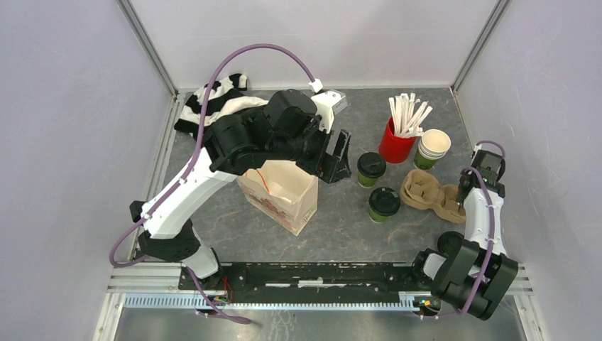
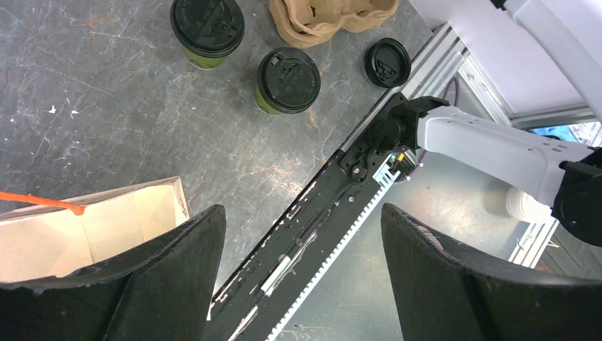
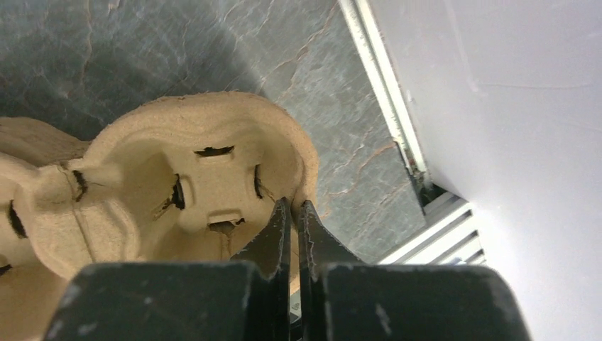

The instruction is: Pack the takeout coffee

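Observation:
Two takeout coffee cups, green with black lids, stand on the table: one further back (image 1: 370,169) (image 2: 206,28) and one nearer (image 1: 384,204) (image 2: 287,78). To their left stands an open paper bag (image 1: 279,192) (image 2: 92,227). My left gripper (image 1: 337,158) (image 2: 302,213) hangs open and empty between the bag and the cups. A brown pulp cup carrier (image 1: 431,195) (image 3: 192,185) lies right of the cups. My right gripper (image 1: 464,195) (image 3: 292,204) is shut on the carrier's rim, one finger inside a cup well and one outside.
A red cup of white sticks (image 1: 396,142) and a stack of lidless cups (image 1: 431,148) stand behind the carrier. A black-and-white cloth (image 1: 213,103) lies at the back left. A loose black lid (image 2: 387,62) rests near the front rail. White walls enclose the table.

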`<control>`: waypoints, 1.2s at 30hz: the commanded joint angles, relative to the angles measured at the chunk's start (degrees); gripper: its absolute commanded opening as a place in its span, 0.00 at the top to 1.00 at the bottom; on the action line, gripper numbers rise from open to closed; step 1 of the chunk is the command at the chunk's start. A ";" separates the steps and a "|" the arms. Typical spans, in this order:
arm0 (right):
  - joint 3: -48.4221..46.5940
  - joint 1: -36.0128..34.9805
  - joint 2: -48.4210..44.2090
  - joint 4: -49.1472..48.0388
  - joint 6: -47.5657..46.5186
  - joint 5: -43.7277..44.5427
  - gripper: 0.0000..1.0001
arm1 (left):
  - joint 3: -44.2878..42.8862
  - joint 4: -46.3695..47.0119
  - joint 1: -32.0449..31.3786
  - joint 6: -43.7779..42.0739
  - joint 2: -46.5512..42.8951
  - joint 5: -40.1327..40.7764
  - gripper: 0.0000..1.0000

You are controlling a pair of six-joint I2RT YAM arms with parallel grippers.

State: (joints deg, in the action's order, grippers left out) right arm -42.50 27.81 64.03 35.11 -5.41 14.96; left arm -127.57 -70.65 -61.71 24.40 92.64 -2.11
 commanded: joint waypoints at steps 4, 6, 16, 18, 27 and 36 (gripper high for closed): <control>-8.17 -0.80 -2.11 3.91 2.38 4.56 1.00 | -1.89 -0.26 1.26 -0.93 0.87 -2.79 0.14; -9.03 -1.21 -3.12 4.54 2.97 3.16 1.00 | -1.89 -0.25 1.60 -1.15 1.05 -3.42 0.14; -17.70 -2.49 -3.08 11.58 2.25 5.27 1.00 | -1.78 -0.27 2.00 -1.02 1.41 -4.47 0.14; -20.39 -2.49 -2.78 12.47 2.41 5.34 1.00 | -1.79 -0.21 2.00 -0.89 1.16 -4.27 0.14; -51.95 -3.09 3.18 23.70 4.19 -7.69 1.00 | -2.99 0.39 3.14 0.04 -0.05 -2.35 0.14; -54.28 -6.30 3.68 9.00 10.29 -41.75 1.00 | -3.05 4.59 10.78 4.23 -5.76 -2.95 0.13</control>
State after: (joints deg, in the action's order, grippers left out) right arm -98.24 24.03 66.02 51.66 0.40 -8.78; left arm -128.46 -70.15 -55.20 24.86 92.16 -4.60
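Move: The right hand already pinches the right-hand rim of the cup carrier, which is nested on another; its middle lies about 10 cm left and 2 cm ahead of the fingers, 2 cm lower. The stack of empty cups stands about 13 cm left and 12 ahead; the nearer lidded cup is some 26 cm left, level with the hand, and a loose lid 5 cm left and 12 back. From the left hand the carrier lies about 33 cm right, 6 ahead and 34 below. Up, slowly at first and then fast, the right hand goes some 32 cm, keeping its shut pinch on the carrier's rim and drawing it off the one below. It also reaches about 9 cm forward, and late on swings left as the wrist tips the fingers upward by some 40 degrees and turns a little counter-clockwise. The left hand, still open by the bag, drifts about 3 cm forward and slightly left at the end. ##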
